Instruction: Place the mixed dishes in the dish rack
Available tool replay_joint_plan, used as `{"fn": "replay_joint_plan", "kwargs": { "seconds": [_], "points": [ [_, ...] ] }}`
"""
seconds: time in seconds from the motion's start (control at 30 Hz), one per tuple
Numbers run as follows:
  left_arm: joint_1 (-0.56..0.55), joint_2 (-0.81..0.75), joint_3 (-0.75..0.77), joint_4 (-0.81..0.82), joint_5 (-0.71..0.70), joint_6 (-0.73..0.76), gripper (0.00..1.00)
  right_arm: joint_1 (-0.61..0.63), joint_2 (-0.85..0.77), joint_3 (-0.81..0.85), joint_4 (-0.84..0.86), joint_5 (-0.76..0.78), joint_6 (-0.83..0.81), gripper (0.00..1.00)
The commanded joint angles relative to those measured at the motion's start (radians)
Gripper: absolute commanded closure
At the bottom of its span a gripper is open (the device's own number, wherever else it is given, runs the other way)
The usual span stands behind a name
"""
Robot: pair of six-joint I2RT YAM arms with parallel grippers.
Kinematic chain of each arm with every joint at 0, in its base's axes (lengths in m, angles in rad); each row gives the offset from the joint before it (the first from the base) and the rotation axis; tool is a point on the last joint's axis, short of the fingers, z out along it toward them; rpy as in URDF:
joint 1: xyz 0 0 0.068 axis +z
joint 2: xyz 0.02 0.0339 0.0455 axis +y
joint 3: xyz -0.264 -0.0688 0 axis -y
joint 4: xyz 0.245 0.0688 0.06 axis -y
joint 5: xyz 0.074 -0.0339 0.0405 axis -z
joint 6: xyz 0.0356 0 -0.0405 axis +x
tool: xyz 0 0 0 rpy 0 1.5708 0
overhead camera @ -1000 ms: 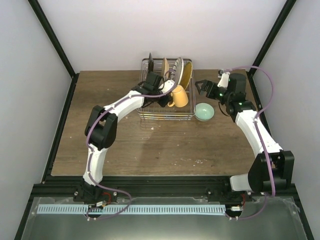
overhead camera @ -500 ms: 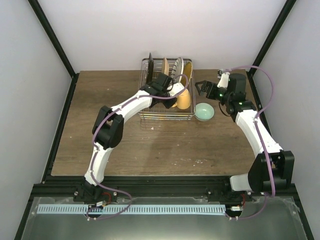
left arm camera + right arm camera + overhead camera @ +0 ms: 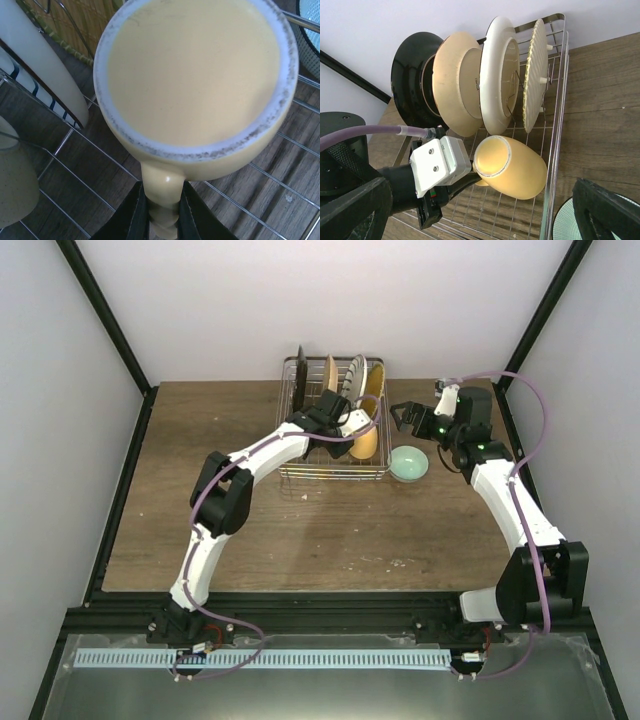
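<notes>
The dish rack (image 3: 290,466) stands at the back of the table with several plates upright in it: a black one (image 3: 412,82), a tan one (image 3: 452,87), a white one (image 3: 497,75) and a woven yellow one (image 3: 536,75). My left gripper (image 3: 338,430) is shut on the handle (image 3: 162,207) of the yellow mug (image 3: 365,442). The mug lies on its side low in the rack's front right part, its base towards the gripper. To the rack's right my right gripper (image 3: 402,416) hangs open and empty, above the mint-green bowl (image 3: 409,463) on the table.
The rack's right wire wall (image 3: 555,150) runs between the mug and the bowl (image 3: 565,225). The white plate's edge (image 3: 40,60) stands just left of the mug. Dark frame posts flank the table at both back corners.
The left arm has reached further right and lowered the mug deeper into the rack, turning it onto its side. The right arm and the bowl have stayed put.
</notes>
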Motion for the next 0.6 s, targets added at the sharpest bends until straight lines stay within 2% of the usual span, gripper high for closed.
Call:
{"fn": "replay_joint_plan", "kwargs": {
  "seconds": [0.0, 0.07, 0.2, 0.43, 0.47, 0.57],
  "points": [
    [-0.007, 0.007, 0.040, 0.048, 0.004, -0.007, 0.78, -0.006, -0.006, 0.039, -0.004, -0.002, -0.013, 0.00],
    [-0.007, 0.003, 0.037, 0.046, 0.008, -0.013, 0.62, -0.006, -0.005, 0.039, -0.004, -0.002, -0.014, 0.00],
    [-0.006, -0.024, 0.019, 0.051, 0.018, -0.023, 0.42, -0.006, -0.001, 0.036, 0.003, -0.007, -0.010, 0.00],
    [-0.006, -0.091, -0.034, 0.037, 0.006, -0.034, 0.23, -0.006, 0.013, 0.037, 0.020, -0.027, 0.004, 0.00],
    [-0.006, -0.107, -0.052, 0.039, 0.002, -0.038, 0.19, -0.006, 0.015, 0.040, 0.021, -0.027, 0.003, 0.00],
    [-0.006, -0.183, -0.163, 0.070, -0.020, -0.053, 0.16, -0.006, 0.026, 0.061, -0.007, -0.027, -0.014, 0.00]
  ]
}}
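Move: My left hand is still pinching the handle of the upside-down, tilted yellow mug in the rack; the mug's middle lies about 2 cm ahead, 5 cm to the right and 1 cm below. From that hand, the striped plate stands about 12 cm ahead and 2 cm right, and the woven plate 11 cm ahead and 5 cm right. The green bowl sits some 14 cm right, 2 cm back and 7 cm lower. For my right hand, the mug is roughly 8 cm ahead, 7 cm left and 18 cm below. I open my left fingers from nearly shut to most of the way wide, letting go of the mug's handle, while the hand hardly shifts and keeps its tilt. As they spread I ease up, slowly at first, about 1.5 cm in all, and at the very end draw back about 1 cm, off the handle and away from the mug. ##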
